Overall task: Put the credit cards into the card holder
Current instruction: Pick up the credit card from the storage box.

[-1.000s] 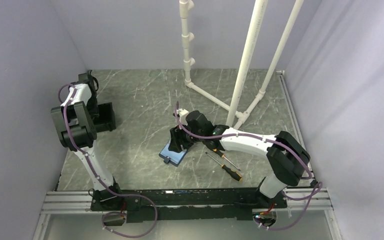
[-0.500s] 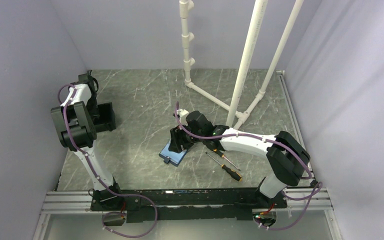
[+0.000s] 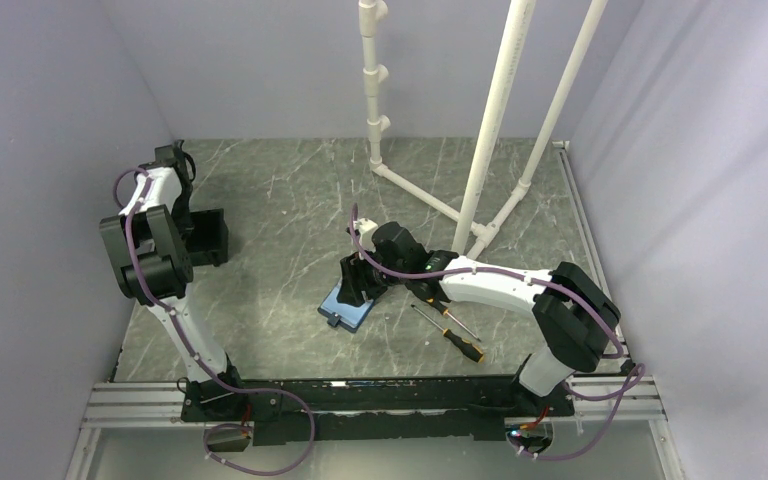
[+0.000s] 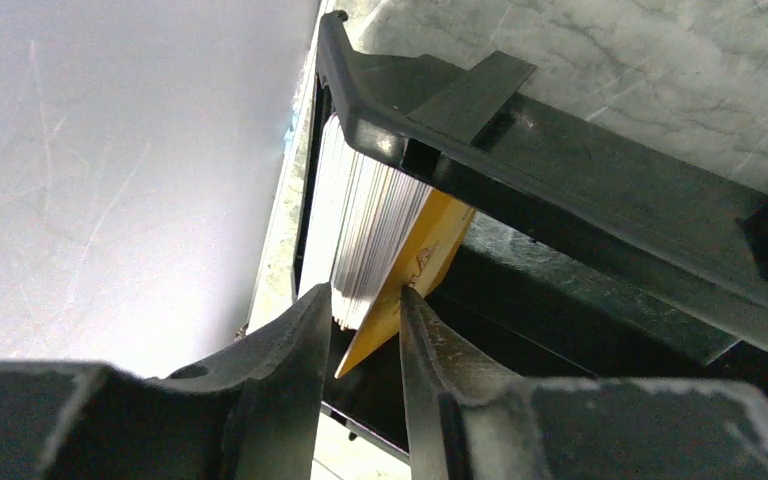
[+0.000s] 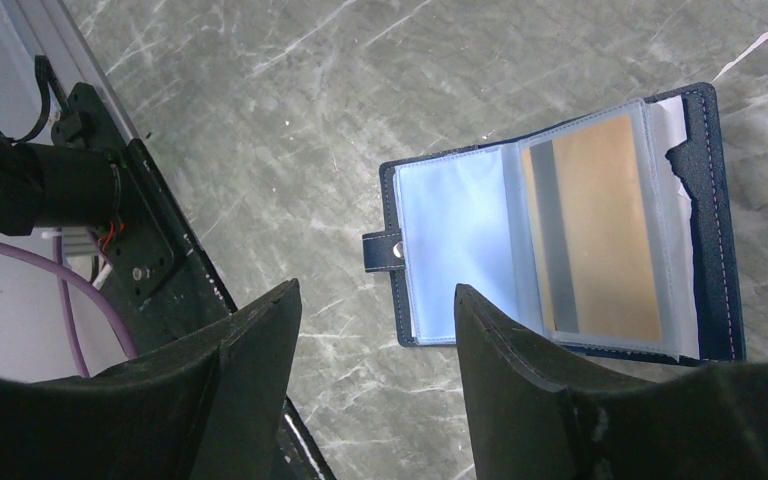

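Note:
A stack of credit cards [image 4: 370, 225] stands on edge in a black open-topped box [image 4: 560, 190] at the far left, with an orange-yellow card [image 4: 415, 270] on its outer face. My left gripper [image 4: 367, 290] is closing round the stack's lower corner, one fingertip by the pale edges and the other by the orange card. The navy card holder [image 5: 560, 240] lies open on the table, light blue inside, with one orange card [image 5: 605, 225] in a clear sleeve. My right gripper [image 5: 375, 300] hangs open just above the holder's clasp side [image 3: 345, 312], holding nothing.
Two orange-handled screwdrivers [image 3: 455, 335] lie right of the card holder. A white pipe frame [image 3: 490, 130] rises at the back centre. The black box [image 3: 210, 238] sits against the left wall. The arms' base rail [image 5: 150, 260] runs along the near edge.
The left arm has shifted very slightly at the box. The right arm and the card holder have not moved.

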{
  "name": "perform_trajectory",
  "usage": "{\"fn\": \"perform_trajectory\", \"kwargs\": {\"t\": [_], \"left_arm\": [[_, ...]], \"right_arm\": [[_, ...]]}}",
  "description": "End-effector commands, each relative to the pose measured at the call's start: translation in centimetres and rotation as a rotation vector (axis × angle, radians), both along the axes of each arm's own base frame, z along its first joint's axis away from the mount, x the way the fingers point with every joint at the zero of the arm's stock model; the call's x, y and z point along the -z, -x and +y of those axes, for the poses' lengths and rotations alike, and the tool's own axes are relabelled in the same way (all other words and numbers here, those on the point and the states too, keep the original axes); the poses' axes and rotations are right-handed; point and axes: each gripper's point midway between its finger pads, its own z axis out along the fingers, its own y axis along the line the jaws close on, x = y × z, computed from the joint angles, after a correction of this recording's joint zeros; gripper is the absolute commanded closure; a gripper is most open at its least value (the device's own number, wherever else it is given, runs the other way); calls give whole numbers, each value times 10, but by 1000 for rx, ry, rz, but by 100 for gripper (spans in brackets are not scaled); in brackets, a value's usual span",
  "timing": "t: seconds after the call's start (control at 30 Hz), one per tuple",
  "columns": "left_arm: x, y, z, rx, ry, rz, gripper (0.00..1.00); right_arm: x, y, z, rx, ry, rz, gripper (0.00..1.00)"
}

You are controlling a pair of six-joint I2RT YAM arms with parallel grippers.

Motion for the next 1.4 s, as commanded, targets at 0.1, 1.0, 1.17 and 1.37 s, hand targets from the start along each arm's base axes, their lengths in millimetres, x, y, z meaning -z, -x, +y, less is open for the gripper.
{"fn": "perform_trajectory", "kwargs": {"t": [0.1, 1.0, 1.17, 1.37], "left_arm": [[-16, 4, 4, -29, -28, -38, 72], [-42, 6, -18, -39, 74, -117, 96], [-55, 2, -24, -46, 106, -163, 100], [-79, 3, -30, -62, 122, -209, 100]], "right_arm": [[-15, -6, 7, 1, -56, -34, 39], [-12, -6, 7, 1, -50, -28, 39], [-11, -6, 7, 1, -49, -27, 39], [-9, -7, 7, 2, -44, -25, 39]]}}
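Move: The gold front card in the storage box already stands between my left hand's open fingertips, near its back end; its middle is about 3 cm ahead, 1 cm to the right and 2 cm below. The white card stack is some 4 cm ahead and 2 cm left, the box's empty part 2 cm ahead and 7 cm right, lower down. From my right hand that card lies roughly 15 cm ahead and 40 cm left. I squeeze my left fingers steadily shut, pinching a single thin card near its back end at the front of the stack while the hand hardly shifts. Then I draw it up about 3 cm and some 2.5 cm left, up out of the row of cards, the fingers swinging a little under 10 degrees to point straighter down. ##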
